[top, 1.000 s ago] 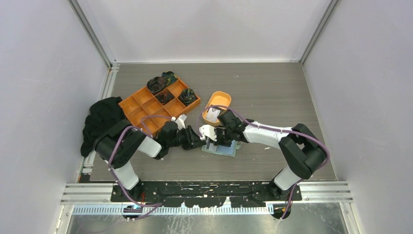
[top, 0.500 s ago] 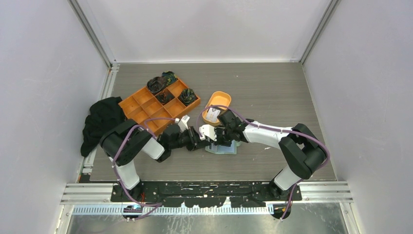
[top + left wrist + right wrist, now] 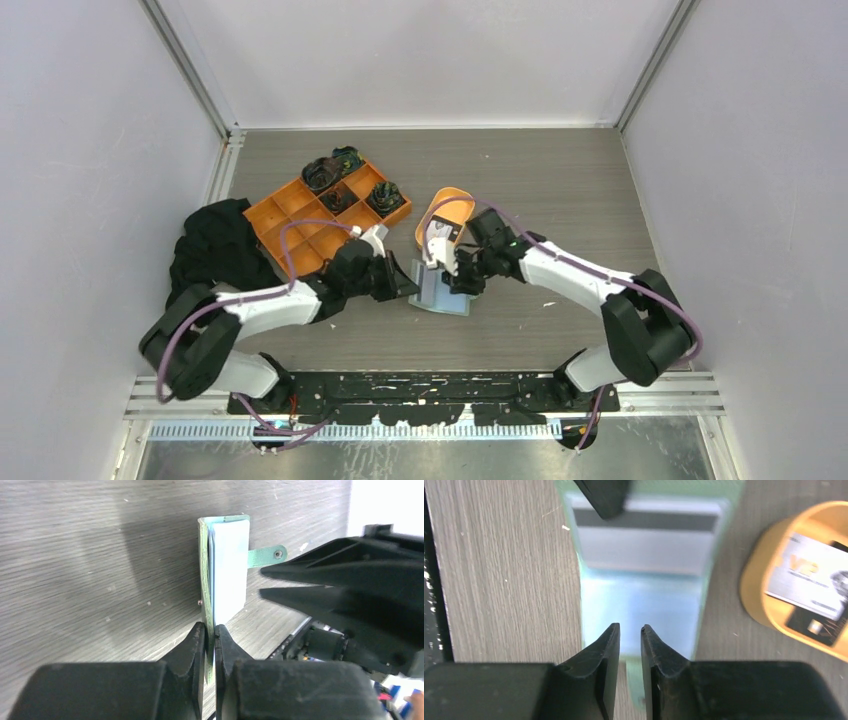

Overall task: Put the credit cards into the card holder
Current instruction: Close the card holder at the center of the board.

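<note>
The sage-green card holder (image 3: 440,298) is held open above the table between the two arms. My left gripper (image 3: 210,630) is shut on the edge of one flap (image 3: 204,580) and holds that flap raised. A pale credit card with a dark band (image 3: 646,540) sits in that flap's bluish pocket. My right gripper (image 3: 630,630) hovers over the other half of the holder (image 3: 644,605), jaws slightly open, nothing between them. More credit cards (image 3: 809,587) lie in the oval orange dish (image 3: 751,580) just beyond the holder. The holder's tab (image 3: 267,555) sticks out sideways.
An orange compartment tray (image 3: 300,215) with dark bundles in its far cells stands at the back left. A black cloth (image 3: 215,245) lies heaped at the left edge. The orange dish (image 3: 455,195) sits close behind the right gripper (image 3: 458,283).
The left gripper has closed on the holder's flap and moved up. The right gripper has opened slightly and drawn back towards the dish, leaving the banded card in the pocket.
</note>
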Robot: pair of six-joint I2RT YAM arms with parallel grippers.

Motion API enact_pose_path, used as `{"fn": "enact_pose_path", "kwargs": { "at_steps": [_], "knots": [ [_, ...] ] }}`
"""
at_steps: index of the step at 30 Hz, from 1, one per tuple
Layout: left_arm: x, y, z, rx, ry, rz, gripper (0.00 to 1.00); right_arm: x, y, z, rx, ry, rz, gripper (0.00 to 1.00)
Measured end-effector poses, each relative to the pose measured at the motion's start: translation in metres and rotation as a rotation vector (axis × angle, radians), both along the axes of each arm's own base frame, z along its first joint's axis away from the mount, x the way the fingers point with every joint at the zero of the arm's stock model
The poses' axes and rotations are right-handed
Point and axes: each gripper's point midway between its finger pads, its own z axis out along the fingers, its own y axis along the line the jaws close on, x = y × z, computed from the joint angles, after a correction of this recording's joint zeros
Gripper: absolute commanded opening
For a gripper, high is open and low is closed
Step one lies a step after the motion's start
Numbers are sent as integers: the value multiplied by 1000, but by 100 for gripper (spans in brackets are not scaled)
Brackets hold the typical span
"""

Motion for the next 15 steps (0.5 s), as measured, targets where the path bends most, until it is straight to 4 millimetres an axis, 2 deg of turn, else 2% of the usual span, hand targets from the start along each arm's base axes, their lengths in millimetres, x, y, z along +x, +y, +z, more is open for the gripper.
{"fn": "enact_pose_path", "kwargs": {
  "at_steps": [3,6,10,15],
  "knots": [
    [2,15,16,112,-45,7,0,11,-7,22,71,23,-64,29],
    [0,31,22,247,-53,1,0,20,-13,35,124,64,-127,29],
    [-9,44,19,410,-37,-36,0,23,-17,40,166,143,-190,29],
    [-20,47,10,590,-20,-104,1,26,-20,32,175,254,-262,29]
  ]
}}
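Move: My left hand is already pinching the card holder by its left cover edge; the holder's middle lies about 6 cm to the right, level fore and aft and some 4 cm lower. The yellow tray is about 15 cm ahead and 6 cm right of that hand, the orange organizer 14 cm ahead and 19 cm left. From my empty right hand, the holder's middle is about 4 cm left, 1 cm back and 4 cm below. I keep the cover edge pinched and draw the card holder left about 5 cm with my left hand, rising slightly, then easing back towards my base and down a little, while those fingers tip some 35 degrees steeper towards the board. My right hand backs off from the holder, up, forward and to the right, fingers still slightly parted, wrist turning clockwise. ##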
